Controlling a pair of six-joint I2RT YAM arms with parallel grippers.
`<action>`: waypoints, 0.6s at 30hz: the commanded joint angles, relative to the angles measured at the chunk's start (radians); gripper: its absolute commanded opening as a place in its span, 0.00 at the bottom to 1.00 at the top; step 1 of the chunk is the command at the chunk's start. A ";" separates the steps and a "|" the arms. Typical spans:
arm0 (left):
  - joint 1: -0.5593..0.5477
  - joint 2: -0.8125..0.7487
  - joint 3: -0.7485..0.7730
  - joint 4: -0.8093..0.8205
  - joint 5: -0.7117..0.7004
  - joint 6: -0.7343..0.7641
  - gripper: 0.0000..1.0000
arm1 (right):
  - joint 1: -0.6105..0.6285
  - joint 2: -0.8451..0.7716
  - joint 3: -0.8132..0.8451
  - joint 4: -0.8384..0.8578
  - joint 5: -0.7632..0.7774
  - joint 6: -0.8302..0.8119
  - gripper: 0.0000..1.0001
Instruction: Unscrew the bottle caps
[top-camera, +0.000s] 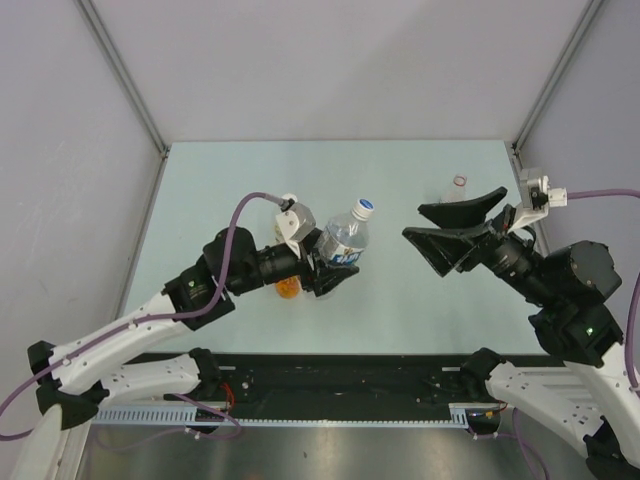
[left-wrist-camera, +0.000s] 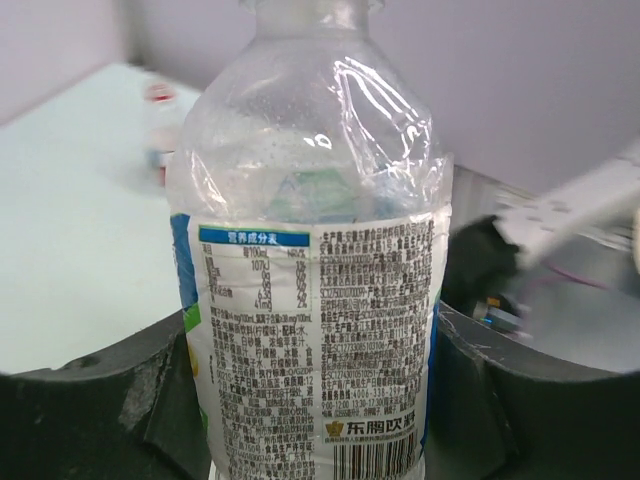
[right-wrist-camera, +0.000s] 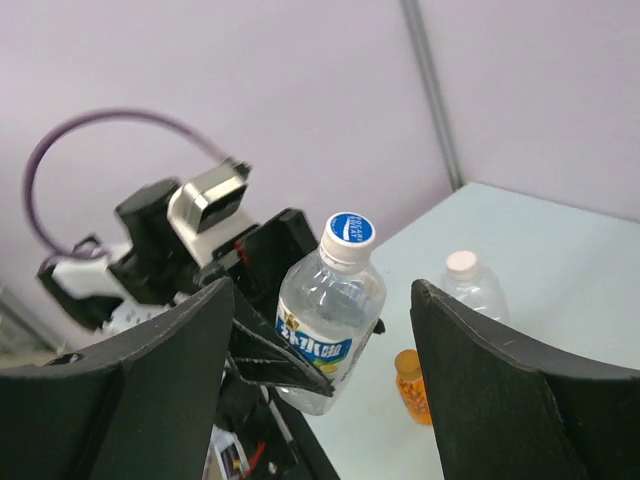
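My left gripper (top-camera: 335, 262) is shut on the body of a clear bottle (top-camera: 343, 243) with a blue and white label and holds it tilted toward the right. Its white cap with a blue top (top-camera: 365, 208) sits on the neck. In the left wrist view the bottle (left-wrist-camera: 310, 300) fills the gap between the fingers (left-wrist-camera: 100, 410), and the cap is cut off at the top. My right gripper (top-camera: 413, 222) is open, a short way right of the cap and apart from it. In the right wrist view the cap (right-wrist-camera: 349, 232) shows ahead between the wide jaws.
A small clear bottle with a pale reddish cap (top-camera: 459, 183) stands at the back right of the table, also seen as bottle (right-wrist-camera: 472, 288). A small orange bottle (top-camera: 288, 288) stands under my left wrist, seen as orange bottle (right-wrist-camera: 410, 385). Grey walls close in the table (top-camera: 200, 220).
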 joint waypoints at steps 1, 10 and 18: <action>-0.066 -0.035 -0.029 0.000 -0.425 0.091 0.00 | -0.003 0.041 0.021 -0.043 0.238 0.137 0.75; -0.247 0.020 -0.046 0.022 -0.769 0.252 0.00 | 0.081 0.158 0.023 -0.046 0.295 0.200 0.80; -0.283 0.057 -0.047 0.054 -0.867 0.283 0.00 | 0.148 0.213 0.021 -0.023 0.373 0.196 0.79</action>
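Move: The left hand holds the clear bottle near upright, its blue-topped cap about 10 cm above that hand, 2 cm ahead and 2 cm right. From the right hand the cap is roughly 4 cm ahead, 8 cm left and 2 cm lower. On the table, far below, the white-capped bottle stands some 13 cm ahead and 15 cm left of the right hand, the orange bottle about 6 cm ahead and 16 cm left. Open right hand moves about 6 cm forward and down towards the cap as the left lowers the bottle forward. ##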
